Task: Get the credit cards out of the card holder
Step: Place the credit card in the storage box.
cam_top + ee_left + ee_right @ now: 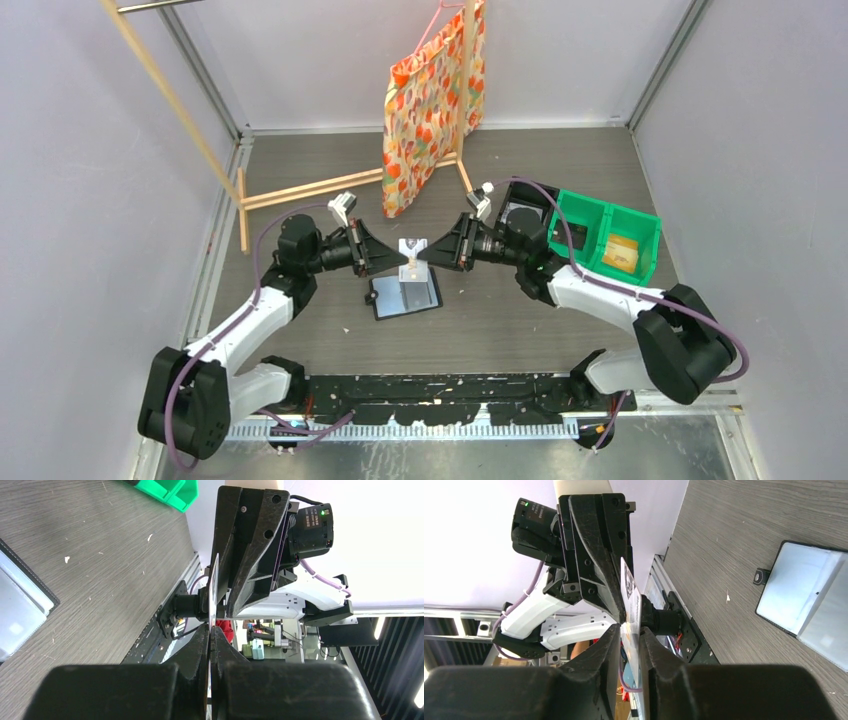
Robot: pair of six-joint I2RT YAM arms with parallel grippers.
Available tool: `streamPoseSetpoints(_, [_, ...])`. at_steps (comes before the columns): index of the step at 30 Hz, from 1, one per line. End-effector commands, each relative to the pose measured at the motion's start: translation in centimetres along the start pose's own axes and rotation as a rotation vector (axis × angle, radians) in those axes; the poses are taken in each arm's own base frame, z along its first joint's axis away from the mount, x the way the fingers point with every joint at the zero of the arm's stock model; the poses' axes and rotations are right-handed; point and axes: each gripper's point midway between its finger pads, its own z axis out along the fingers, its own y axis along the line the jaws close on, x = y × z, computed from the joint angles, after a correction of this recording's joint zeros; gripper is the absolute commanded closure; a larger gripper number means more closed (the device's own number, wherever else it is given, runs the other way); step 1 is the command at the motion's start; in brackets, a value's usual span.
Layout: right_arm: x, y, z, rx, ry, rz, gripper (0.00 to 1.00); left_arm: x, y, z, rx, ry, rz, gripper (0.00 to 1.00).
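Note:
The card holder (392, 297) lies open on the table, blue-grey inside, its clasp tab (762, 575) at one side. A paler rectangle (421, 288) rests on one half of it. Both grippers meet well above it. My left gripper (404, 257) is shut on a pale credit card (412, 246), which lies flat between its closed fingers (210, 632). My right gripper (426, 256) faces it from the other side. Its jaws straddle the same card (629, 587). One finger (647, 640) lies against the card, and a gap shows at the other finger (611, 640).
A green two-compartment bin (590, 222) with a yellow item (622, 252) stands at the right, and a black bin (520, 212) is beside it. A patterned bag (430, 100) hangs from a wooden rack (300, 185) at the back. White walls enclose the table.

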Motion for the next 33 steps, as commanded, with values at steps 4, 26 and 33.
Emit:
streamPoseSetpoints(4, [0.3,1.7,0.3,-0.076,0.039,-0.038,0.91,-0.1,-0.3,0.2,0.02,0.003,0.017,1.0])
streamPoseSetpoints(26, [-13.5,-4.4,-17.1,0.829,-1.001,0.046,0.99,-2.2,6.6,-4.7,-0.59,-0.232,0.002,0.6])
streamPoseSetpoints(33, [-18.0,-6.3,-19.9,0.942,-1.378,0.168,0.99,-2.1,6.6,-5.5,-0.642,-0.214,0.027,0.61])
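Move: The upright credit card, still pinched by the left hand, has its middle about 2 cm left of the right hand point, at the same height and level with it. From the right hand the black storage box lies some 22 cm right, 13 cm ahead and 19 cm down; the green box is about 15 cm right of the black one and 4 cm nearer. The card holder lies 4 cm left, 3 cm back and 20 cm down. From the left hand the card is about 2 cm right, level with it. Rightward and forward swings the right hand, after first closing its slightly open fingers on the card: about 20 cm right and 11 cm forward towards the black storage box, turning some 70 degrees clockwise, rising a little and then sinking again. Just before it leaves, the left fingers open and free the card; the left hand then draws off left and down, about 6 cm each way, tipping as it goes. ##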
